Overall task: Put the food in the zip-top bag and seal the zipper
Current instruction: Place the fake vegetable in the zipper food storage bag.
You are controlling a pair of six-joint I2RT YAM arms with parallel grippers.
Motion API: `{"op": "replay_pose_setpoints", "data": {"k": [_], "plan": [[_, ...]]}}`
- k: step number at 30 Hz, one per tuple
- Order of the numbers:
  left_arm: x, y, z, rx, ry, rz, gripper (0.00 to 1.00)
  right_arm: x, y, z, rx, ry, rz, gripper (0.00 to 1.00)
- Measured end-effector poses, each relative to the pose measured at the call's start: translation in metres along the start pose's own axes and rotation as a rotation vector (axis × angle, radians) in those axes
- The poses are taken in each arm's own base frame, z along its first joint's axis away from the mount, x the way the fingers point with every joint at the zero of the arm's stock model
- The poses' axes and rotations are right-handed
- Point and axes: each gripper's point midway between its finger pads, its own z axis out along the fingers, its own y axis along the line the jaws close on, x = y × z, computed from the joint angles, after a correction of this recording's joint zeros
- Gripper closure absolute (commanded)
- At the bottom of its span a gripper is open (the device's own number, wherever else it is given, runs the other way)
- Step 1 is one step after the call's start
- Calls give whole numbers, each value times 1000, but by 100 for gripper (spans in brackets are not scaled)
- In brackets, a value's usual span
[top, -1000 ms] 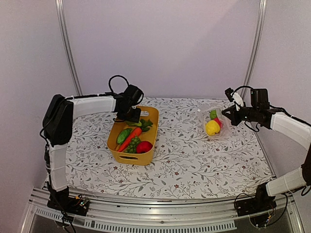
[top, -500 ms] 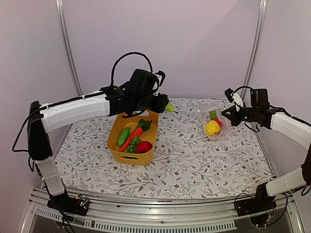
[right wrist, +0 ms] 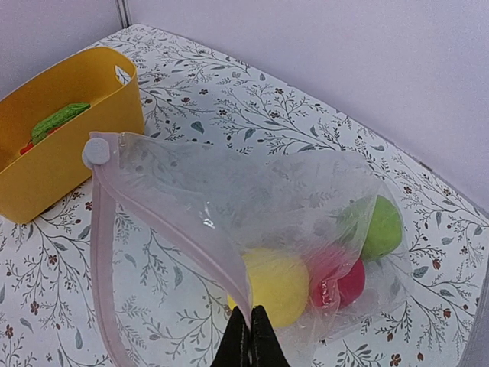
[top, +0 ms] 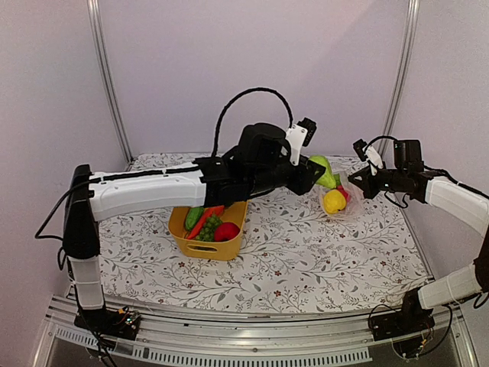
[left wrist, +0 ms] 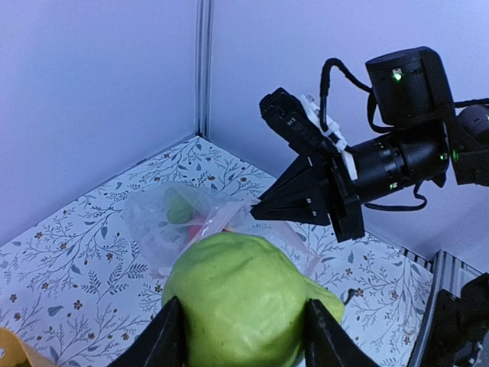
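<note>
My left gripper (top: 315,174) is shut on a green toy pear (left wrist: 248,302) and holds it in the air just left of the zip-top bag (top: 340,195); the pear also shows in the top view (top: 324,171). My right gripper (right wrist: 250,336) is shut on the bag's pale pink zipper strip (right wrist: 157,218) and holds the mouth up and open. Inside the bag (right wrist: 290,222) lie a yellow piece (right wrist: 279,283), a red piece (right wrist: 348,281) and a green piece (right wrist: 380,228). More food (top: 210,223) lies in the yellow tub (top: 206,246).
The yellow tub also shows at the left of the right wrist view (right wrist: 65,138) with a green piece inside. The table has a floral cloth (top: 306,252). Metal frame posts (top: 103,76) and walls stand close behind and beside the table.
My left arm has lifted the green pear out of the tub and swung it right, up to the bag's mouth. My right gripper has held the bag still.
</note>
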Motion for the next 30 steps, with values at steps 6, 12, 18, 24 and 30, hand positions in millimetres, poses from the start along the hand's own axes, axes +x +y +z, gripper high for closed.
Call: {"op": "replay_pose_setpoints", "data": {"k": [6, 12, 18, 24, 30], "plan": [[9, -30, 32, 85, -14, 18, 54, 0, 1, 0, -6, -2, 1, 100], [17, -45, 55, 127, -19, 21, 55, -1, 2, 0, -12, -5, 3, 100], [31, -44, 64, 120, -2, 23, 55, -2, 3, -1, -16, -10, 2, 100], [34, -39, 67, 89, -9, 23, 55, -3, 3, -2, -15, -12, 4, 100], [53, -24, 83, -1, 4, 28, 49, -5, 3, -3, -13, -18, 2, 100]]}}
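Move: The left hand already grips the green vegetable; the mouth of the zip-top bag is about 8 cm ahead of the hand, 6 cm to its right and 13 cm below. The closed right gripper holding the rim is some 7 cm ahead and 11 cm right, 10 cm lower. From the left hand, the yellow food in the bag lies roughly 15 cm ahead, 7 cm right and 23 cm down. From the right hand, the mouth is about 2 cm ahead, 6 cm left, 5 cm below. Still pinching the green vegetable, the left hand carries it towards the bag's open mouth: first right by about 7 cm with a slight sink, then mostly down, some 7 cm in all, easing forward a little at the end. The wrist swings a few degrees clockwise and back again. The right hand stays in place, keeping its pinch on the bag's rim. ##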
